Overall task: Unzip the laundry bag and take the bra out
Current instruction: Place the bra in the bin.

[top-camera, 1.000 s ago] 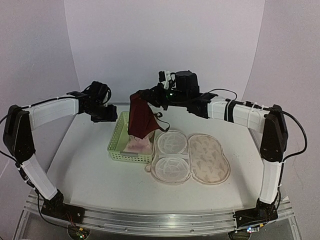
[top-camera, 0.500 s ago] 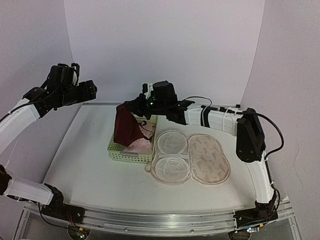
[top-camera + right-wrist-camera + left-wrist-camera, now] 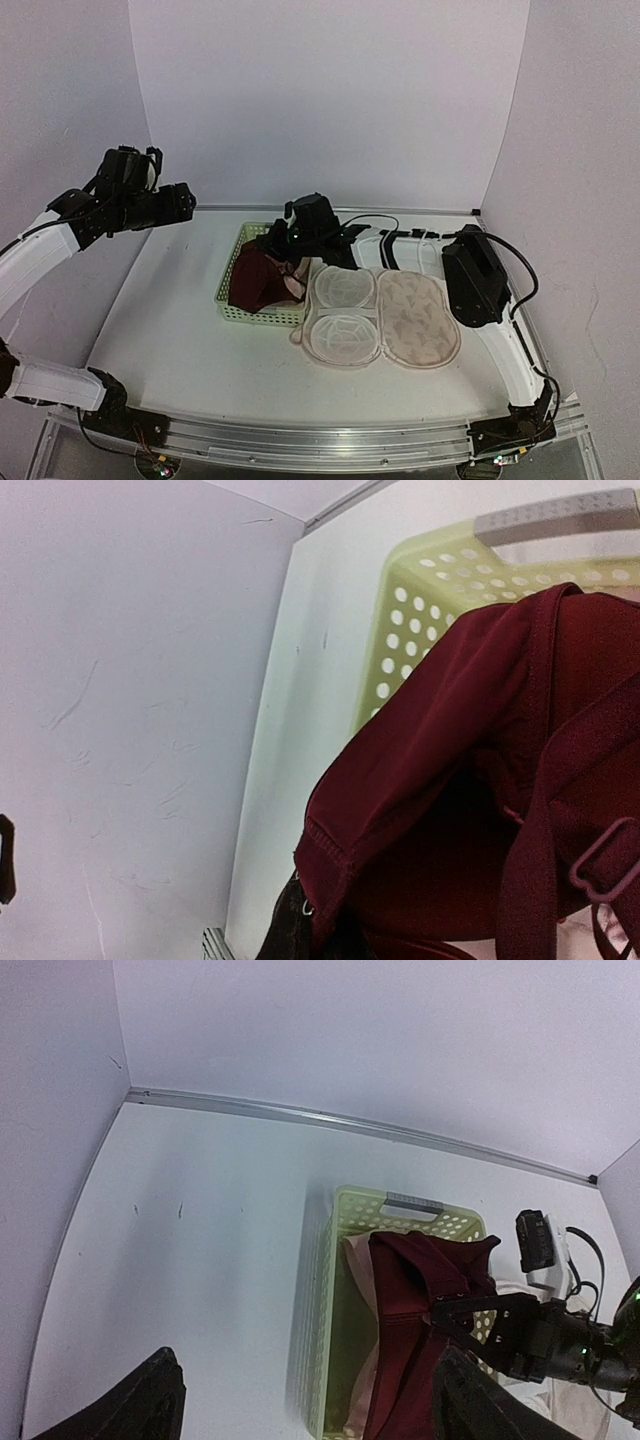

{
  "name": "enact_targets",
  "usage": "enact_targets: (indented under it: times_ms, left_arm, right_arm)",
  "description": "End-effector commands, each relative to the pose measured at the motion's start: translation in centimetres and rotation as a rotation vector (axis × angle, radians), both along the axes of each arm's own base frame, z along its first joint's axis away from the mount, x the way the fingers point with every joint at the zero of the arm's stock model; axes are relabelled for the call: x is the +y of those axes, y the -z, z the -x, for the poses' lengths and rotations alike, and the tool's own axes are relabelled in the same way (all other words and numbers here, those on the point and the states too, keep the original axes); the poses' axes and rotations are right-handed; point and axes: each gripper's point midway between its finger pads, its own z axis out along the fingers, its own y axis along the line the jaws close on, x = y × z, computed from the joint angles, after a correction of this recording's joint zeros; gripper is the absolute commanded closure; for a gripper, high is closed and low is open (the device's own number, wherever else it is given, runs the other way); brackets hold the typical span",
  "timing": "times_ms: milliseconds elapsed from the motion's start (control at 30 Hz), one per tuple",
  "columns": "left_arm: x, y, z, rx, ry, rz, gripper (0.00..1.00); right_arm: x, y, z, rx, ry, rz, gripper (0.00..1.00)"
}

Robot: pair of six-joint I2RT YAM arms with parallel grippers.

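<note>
The laundry bag (image 3: 415, 320) lies unzipped and spread flat on the table, its white mesh cup side (image 3: 340, 310) to the left and its printed half to the right. The dark maroon bra (image 3: 258, 278) is out of the bag and rests in the light-green basket (image 3: 232, 280). My right gripper (image 3: 292, 262) reaches low over the basket's right rim and is shut on the bra (image 3: 480, 780). In the left wrist view the bra (image 3: 420, 1300) drapes across the basket (image 3: 320, 1310). My left gripper (image 3: 185, 200) hovers high at the left, open and holding nothing.
A pale pink cloth (image 3: 358, 1260) lies in the basket under the bra. The basket has a grey handle (image 3: 412, 1201) at its far end. White walls close the table at the back and left, with a metal strip (image 3: 300, 1115) along the back edge.
The right arm has lowered the bra from hanging above the basket down into it. The left arm has risen and swung back to the left, and its jaws have widened.
</note>
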Motion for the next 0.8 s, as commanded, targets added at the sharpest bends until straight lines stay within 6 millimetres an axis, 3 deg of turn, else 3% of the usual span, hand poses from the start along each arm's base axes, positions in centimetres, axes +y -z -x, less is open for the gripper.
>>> enact_targets:
  times_ms: [0, 233, 333, 567, 767]
  left_arm:
    - [-0.2, -1.3, 0.3, -0.035, 0.007, 0.041, 0.15]
    - [-0.2, -1.2, 0.4, -0.034, 0.009, 0.042, 0.14]
    - [-0.2, -1.0, 0.4, -0.029, 0.009, 0.041, 0.14]
    - [-0.1, -0.9, 0.3, -0.029, 0.004, 0.040, 0.14]
    - [-0.1, -1.0, 0.3, -0.033, 0.002, 0.038, 0.14]
  right_arm:
    - [0.1, 2.3, -0.6, 0.011, 0.026, 0.011, 1.00]
    - [-1.2, 8.1, -0.7, 0.061, 0.050, 0.104, 0.99]
    - [-1.7, 8.9, -0.3, 0.067, 0.049, 0.127, 0.88]
    - [-2.6, 5.9, 0.0, 0.012, 0.050, 0.132, 0.63]
    - [-3.0, 2.9, 0.0, -0.029, 0.051, 0.139, 0.58]
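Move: The right hand holds the bra over the bin, whose middle lies about 2 cm back and 4 cm to the left, some 12 cm below. The pink garment lies in the bin about 4 cm back, directly in line sideways, some 14 cm below the hand. The open laundry bag lies about 11 cm back and 32 cm to the right, 16 cm below. From the left hand, the bin's middle lies about 5 cm ahead, 8 cm right and 26 cm below. The right hand sinks about 12 cm into the bin with the bra, edging right, and opens its fingers partway. ##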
